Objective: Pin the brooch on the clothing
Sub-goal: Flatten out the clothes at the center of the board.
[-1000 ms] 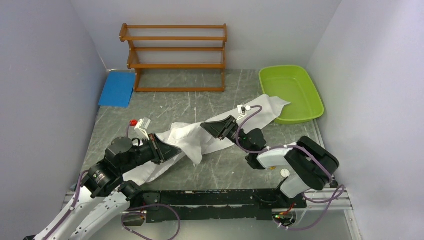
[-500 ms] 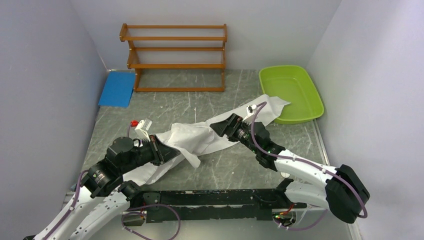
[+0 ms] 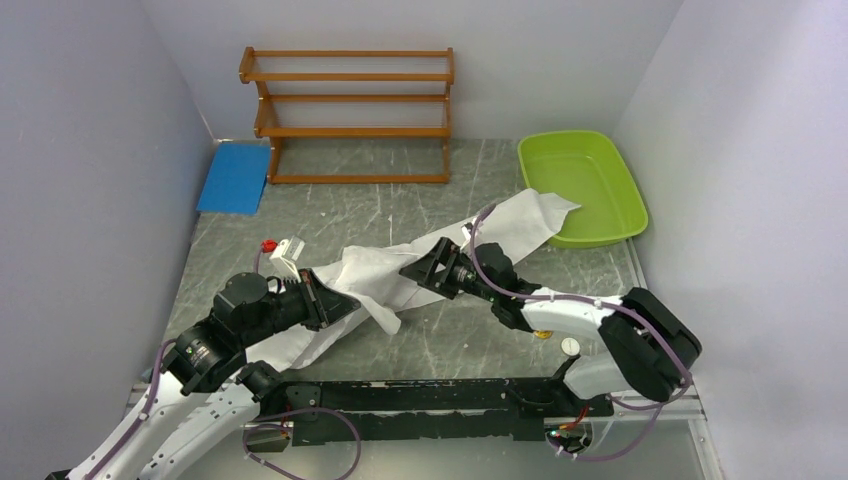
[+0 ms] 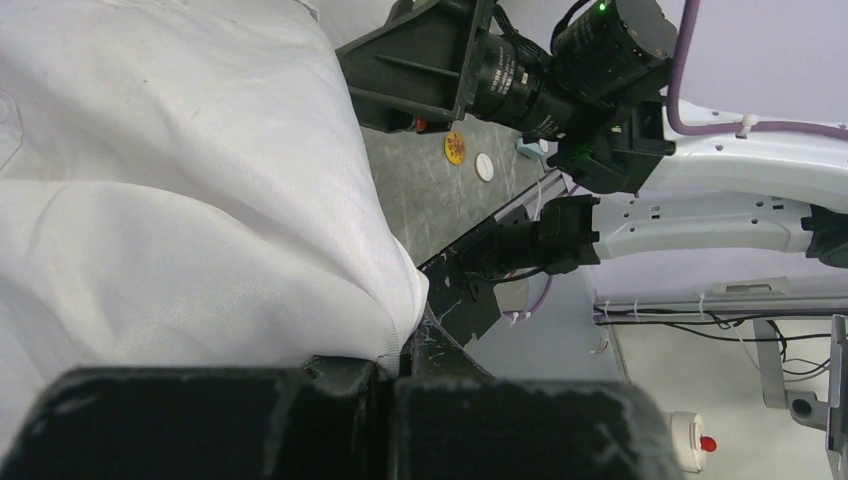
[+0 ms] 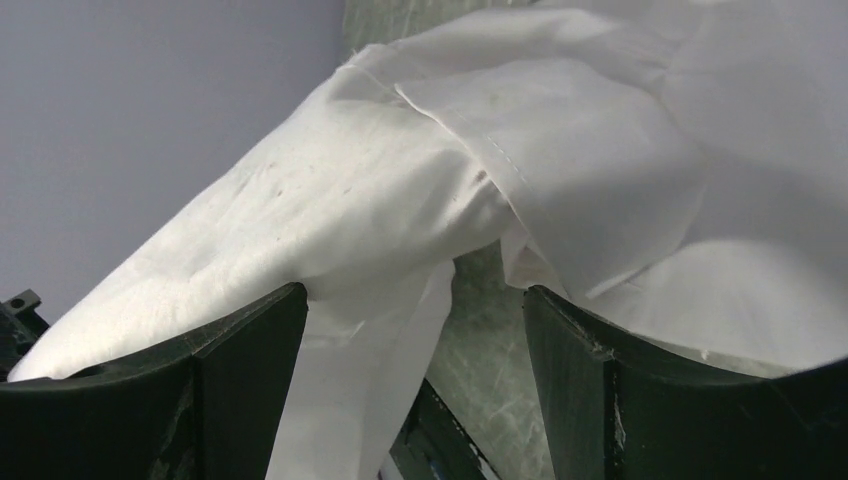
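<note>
The clothing [image 3: 372, 266], a white crumpled shirt, lies stretched diagonally across the table. My left gripper [image 3: 343, 301] is shut on its near-left part. In the left wrist view the fabric [image 4: 180, 200] is pinched between the closed jaws of the left gripper [image 4: 395, 375]. My right gripper [image 3: 419, 271] hovers open at the shirt's middle. In its own view the right gripper [image 5: 415, 300] straddles a hanging fold of the shirt [image 5: 600, 150] without clamping it. A small orange-yellow disc [image 4: 455, 148], seemingly the brooch [image 3: 541, 335], lies on the table under the right arm.
A small white disc [image 3: 570, 346] lies beside the orange one. A green tray [image 3: 583, 185] stands at the back right, touching the shirt's far end. A wooden rack [image 3: 350, 115] is against the back wall, and a blue pad [image 3: 233, 177] lies at the back left.
The right arm swung out to the right and came back. Its gripper now sits lower over the shirt's middle, with its jaws wider. The left gripper kept its hold.
</note>
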{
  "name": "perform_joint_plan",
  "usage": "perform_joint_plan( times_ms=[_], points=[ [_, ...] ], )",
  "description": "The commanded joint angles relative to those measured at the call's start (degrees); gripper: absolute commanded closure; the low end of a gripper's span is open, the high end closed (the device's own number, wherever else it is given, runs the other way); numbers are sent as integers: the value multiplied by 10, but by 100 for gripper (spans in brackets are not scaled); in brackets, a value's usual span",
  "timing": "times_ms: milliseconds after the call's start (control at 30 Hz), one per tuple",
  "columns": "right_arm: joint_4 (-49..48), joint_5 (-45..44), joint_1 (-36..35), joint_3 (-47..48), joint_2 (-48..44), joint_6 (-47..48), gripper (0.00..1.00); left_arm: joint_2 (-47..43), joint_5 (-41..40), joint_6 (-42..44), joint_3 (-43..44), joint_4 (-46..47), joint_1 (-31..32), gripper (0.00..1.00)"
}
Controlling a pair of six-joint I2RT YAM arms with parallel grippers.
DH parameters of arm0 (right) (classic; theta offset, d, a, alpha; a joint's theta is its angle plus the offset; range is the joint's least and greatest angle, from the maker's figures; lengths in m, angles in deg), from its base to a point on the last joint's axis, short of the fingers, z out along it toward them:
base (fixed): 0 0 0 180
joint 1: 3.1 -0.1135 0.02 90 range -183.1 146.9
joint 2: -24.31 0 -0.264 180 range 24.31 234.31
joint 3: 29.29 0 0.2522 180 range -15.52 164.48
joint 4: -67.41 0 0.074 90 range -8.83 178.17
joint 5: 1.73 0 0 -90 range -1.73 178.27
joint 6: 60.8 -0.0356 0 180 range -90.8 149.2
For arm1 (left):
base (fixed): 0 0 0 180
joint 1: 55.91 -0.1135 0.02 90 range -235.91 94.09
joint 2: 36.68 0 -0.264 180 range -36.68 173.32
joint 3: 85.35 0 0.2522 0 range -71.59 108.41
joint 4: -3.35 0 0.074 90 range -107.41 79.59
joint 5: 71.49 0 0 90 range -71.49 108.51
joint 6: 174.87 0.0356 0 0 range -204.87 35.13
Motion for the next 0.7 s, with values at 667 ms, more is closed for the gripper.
perform_joint_plan(
  times_ms=[667],
  points=[
    [-324,19,12,79,128,-51,20,-2,14,-6,7,41,-1,98]
  ],
)
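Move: The raised fold of the clothes, its far edge, lies about 5 cm ahead of the open right gripper, 6 cm to its left and some 3 cm above it. The left gripper holds the cloth about 11 cm left, 6 cm back and 11 cm higher; the cloth's near corner is some 12 cm back and 4 cm left, the rack's bottom bar roughly 16 cm ahead and 11 cm left. From the left gripper that fold lies some 11 cm ahead, 5 cm right and 8 cm below. Bring the right gripper up, forward and to the left in one steady sweep, about 7 cm in all, towards the raised fold, and level its down-tilted fingers by some 15 degrees as it goes. Keep the fingers wide open, the fold coming between them with the lower finger close against the cloth. Hold the left gripper still, shut on its pinch of cloth. ##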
